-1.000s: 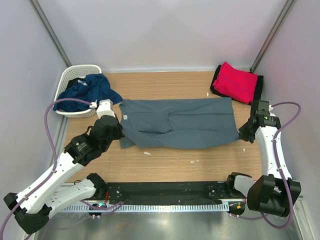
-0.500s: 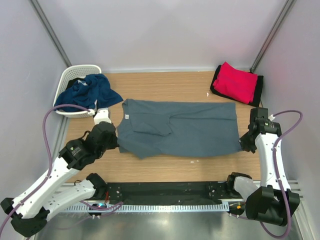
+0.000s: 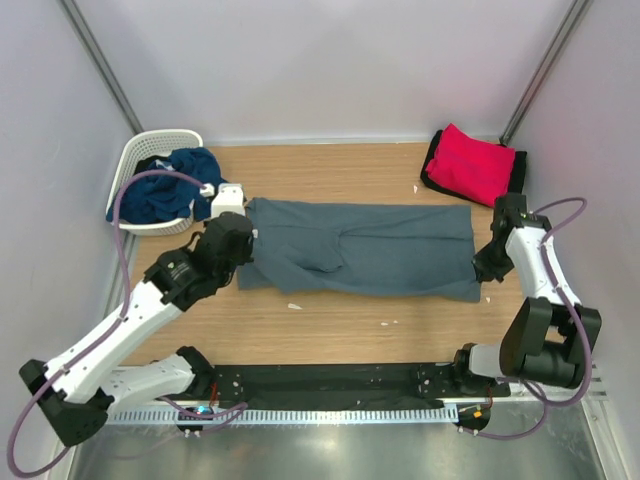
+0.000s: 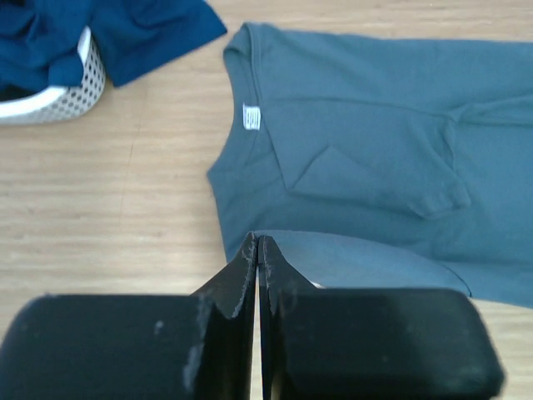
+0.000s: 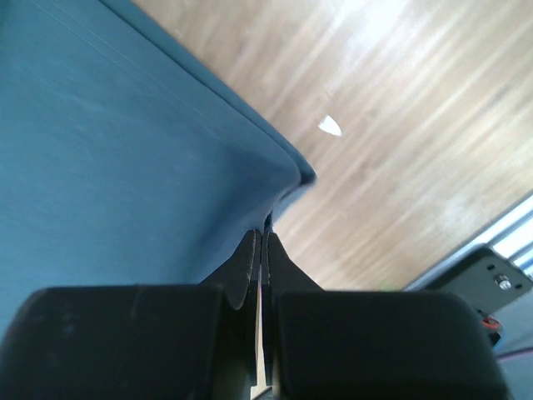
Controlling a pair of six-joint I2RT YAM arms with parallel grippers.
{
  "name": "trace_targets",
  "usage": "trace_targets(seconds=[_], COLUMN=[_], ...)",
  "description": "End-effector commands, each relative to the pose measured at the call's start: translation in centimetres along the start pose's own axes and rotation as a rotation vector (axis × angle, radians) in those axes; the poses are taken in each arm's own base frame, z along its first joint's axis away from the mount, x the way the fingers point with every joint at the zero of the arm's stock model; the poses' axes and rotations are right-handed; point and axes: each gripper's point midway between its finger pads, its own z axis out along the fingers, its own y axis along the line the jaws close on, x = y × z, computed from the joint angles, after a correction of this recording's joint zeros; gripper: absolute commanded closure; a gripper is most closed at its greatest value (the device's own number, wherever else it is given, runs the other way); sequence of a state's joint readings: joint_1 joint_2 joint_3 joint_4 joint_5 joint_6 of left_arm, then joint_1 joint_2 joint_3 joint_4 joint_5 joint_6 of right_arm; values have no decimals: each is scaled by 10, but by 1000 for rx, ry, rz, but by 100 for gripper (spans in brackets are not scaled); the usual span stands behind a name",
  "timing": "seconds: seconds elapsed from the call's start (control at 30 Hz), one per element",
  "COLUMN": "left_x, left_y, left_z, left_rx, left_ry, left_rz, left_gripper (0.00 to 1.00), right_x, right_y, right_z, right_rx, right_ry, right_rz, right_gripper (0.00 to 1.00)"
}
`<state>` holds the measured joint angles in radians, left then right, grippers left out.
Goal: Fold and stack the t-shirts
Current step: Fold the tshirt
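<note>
A slate grey-blue t-shirt point(image 3: 370, 250) lies spread across the middle of the table, collar to the left with its white label point(image 4: 251, 117) showing. My left gripper point(image 3: 250, 242) is shut on its near-left edge, and the pinched cloth point(image 4: 358, 260) rises as a fold just past the tips point(image 4: 258, 242). At the shirt's near-right corner my right gripper point(image 3: 483, 268) is shut on the hem point(image 5: 287, 179), which hangs from its tips point(image 5: 260, 236). A bright red t-shirt point(image 3: 470, 163) lies folded on a black one point(image 3: 518, 178) at the back right.
A white lattice basket point(image 3: 150, 142) stands at the back left with a navy blue t-shirt point(image 3: 165, 190) spilling over its rim. Small white scraps point(image 3: 293, 306) lie on the wooden table point(image 3: 330, 325). Grey walls close in both sides and the back.
Both grippers first drew the shirt's near edge towards the arm bases, then moved back away from them. The left gripper now sits farther back and to the right, and the shirt looks narrower.
</note>
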<state>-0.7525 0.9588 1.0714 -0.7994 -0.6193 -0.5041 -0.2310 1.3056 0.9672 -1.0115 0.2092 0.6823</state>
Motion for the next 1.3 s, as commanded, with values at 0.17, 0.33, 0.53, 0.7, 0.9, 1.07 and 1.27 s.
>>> trace_targets(seconds=[0.17,0.33,0.53,0.7,0.9,1.07,1.27], left_x=[-52,-68,-71,-76,-81,-83,-87], left_y=[-8,-21,-28,-32,-37,-35,-34], left_z=[41,58,82,97,119,134,143], left_rx=[-33,19,15,7,1,-19,-28], left_ry=[-125,-158,-162,-160,-155,-141,-138], left_rz=[-2,29,91,88,80,66,61], left_gripper=[100,100,100,100,100,100,100], right_x=[-46,-54,-69,-81,-87,-93,-104], right_y=[45,57,72,84,88,94,105], right_z=[9,26,35,42,50,53,48], right_rx=[-87,-77,-89,-89,-76,-81,-111], right_ry=[-58,-31,-35,-37,-28,-36,-53], right_rz=[-20,-39,-57,-74,-81,-83,-73], right_gripper=[99,99,99,99,99,99,99])
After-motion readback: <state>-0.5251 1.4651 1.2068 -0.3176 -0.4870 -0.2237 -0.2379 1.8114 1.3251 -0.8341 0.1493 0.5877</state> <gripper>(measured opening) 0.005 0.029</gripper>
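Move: The t-shirt lies stretched between both hands, its near edge already pinched. Its far-left corner, where the left hand's cloth is going, is about 25 cm ahead of that hand, 2 cm left and some 20 cm below; the basket of blue shirts stands roughly 30 cm ahead and 27 cm left. The far-right corner is about 24 cm ahead of the right hand, 2 cm left and 8 cm down, and the red shirt lies some 12 cm beyond that corner. The t-shirt's held near edge is carried forward over the rest of the shirt towards its far edge, both hands travelling together and sinking about 3 cm: the left goes some 15 cm and drifts slightly right, the right some 13 cm. Both grippers keep their pinch on the cloth, wrists nearly steady. ##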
